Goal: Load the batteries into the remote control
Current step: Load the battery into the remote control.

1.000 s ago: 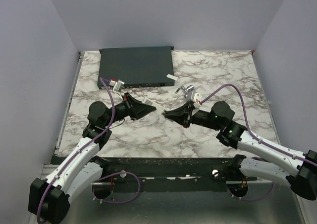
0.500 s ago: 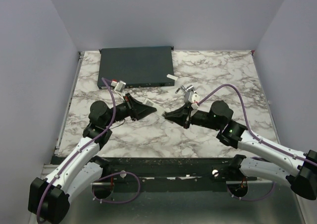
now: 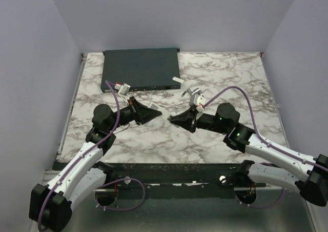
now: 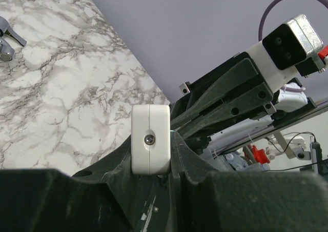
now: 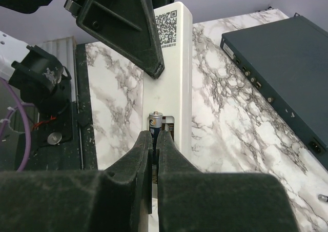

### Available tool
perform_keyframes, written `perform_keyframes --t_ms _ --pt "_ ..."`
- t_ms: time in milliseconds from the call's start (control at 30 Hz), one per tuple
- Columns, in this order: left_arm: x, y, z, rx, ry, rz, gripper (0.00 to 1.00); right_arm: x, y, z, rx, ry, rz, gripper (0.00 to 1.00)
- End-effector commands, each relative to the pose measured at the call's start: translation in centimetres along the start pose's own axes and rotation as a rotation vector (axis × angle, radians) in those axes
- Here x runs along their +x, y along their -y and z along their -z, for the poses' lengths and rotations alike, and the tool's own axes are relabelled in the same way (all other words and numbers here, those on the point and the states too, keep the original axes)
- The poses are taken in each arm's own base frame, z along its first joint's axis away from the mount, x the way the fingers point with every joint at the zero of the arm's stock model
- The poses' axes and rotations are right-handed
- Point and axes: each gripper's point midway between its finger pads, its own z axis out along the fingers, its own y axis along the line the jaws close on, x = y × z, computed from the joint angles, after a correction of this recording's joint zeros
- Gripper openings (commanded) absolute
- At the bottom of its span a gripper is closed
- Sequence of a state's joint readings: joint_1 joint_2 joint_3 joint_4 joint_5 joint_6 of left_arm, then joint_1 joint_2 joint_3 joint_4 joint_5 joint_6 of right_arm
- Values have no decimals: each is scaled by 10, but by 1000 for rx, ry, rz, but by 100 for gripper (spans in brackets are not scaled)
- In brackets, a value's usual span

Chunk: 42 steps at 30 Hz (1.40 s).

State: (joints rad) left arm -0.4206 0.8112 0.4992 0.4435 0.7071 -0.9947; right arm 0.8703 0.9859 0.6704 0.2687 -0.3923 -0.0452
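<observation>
The remote control (image 5: 174,78), a slim white bar with a QR label, hangs above the marble between the two arms. My left gripper (image 4: 151,155) is shut on one end of it; that end (image 4: 150,139) shows a screw. The open battery bay faces the right wrist view. My right gripper (image 5: 155,139) is almost shut in front of a dark battery (image 5: 155,123), whose metal tip pokes out at the bay's mouth beside a spring. In the top view both grippers (image 3: 156,112) (image 3: 171,118) meet tip to tip mid-table, hiding most of the remote.
A large flat dark-grey box (image 3: 141,69) lies at the back left of the marble table (image 3: 230,73). A small white piece (image 3: 177,79) lies just right of it, and a small silver metal piece (image 3: 187,93) nearer the right arm.
The right arm's wrist has crept slightly left toward the remote. The left arm and the remote have not moved.
</observation>
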Motion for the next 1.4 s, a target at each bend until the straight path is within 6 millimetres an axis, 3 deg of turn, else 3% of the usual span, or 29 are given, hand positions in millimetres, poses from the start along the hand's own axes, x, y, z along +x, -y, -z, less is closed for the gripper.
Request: perform_keyframes --t_ms 0,433,733,1367 --pt "-25 32 0 84 76 -73 0 21 -3 0 -14 -83 -32 7" --pt "-22 23 -2 51 70 -35 0 20 -3 0 -11 -71 -26 14" --pt "-22 17 -6 38 64 -11 0 20 -6 3 -22 -65 -21 13" --pt "-18 8 -10 15 43 16 0 17 -6 3 -23 -50 -24 27"
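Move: The battery lies in the remote control's open compartment, right between the pinching fingers of the right hand, its middle about 1 cm to the left of that hand point and level with it. The empty second slot is beside it, about 1 cm ahead and 1 cm left, and the remote's QR label is some 8 cm left, 2 cm ahead and 3 cm above. From the left hand, which holds the remote, the battery is about 5 cm to the right, 2 cm back and 2 cm below. The right hand lets go of the battery in its slot: from an almost shut pinch its fingers spread in two stages to about a quarter open, one to each side of the battery, while the hand first stays in place and then sinks a little over half a centimetre. The left hand keeps its grip on the remote control and, after a short hold, carries it about 1 cm down and nearly as far forward, tipping it some 5 degrees. ##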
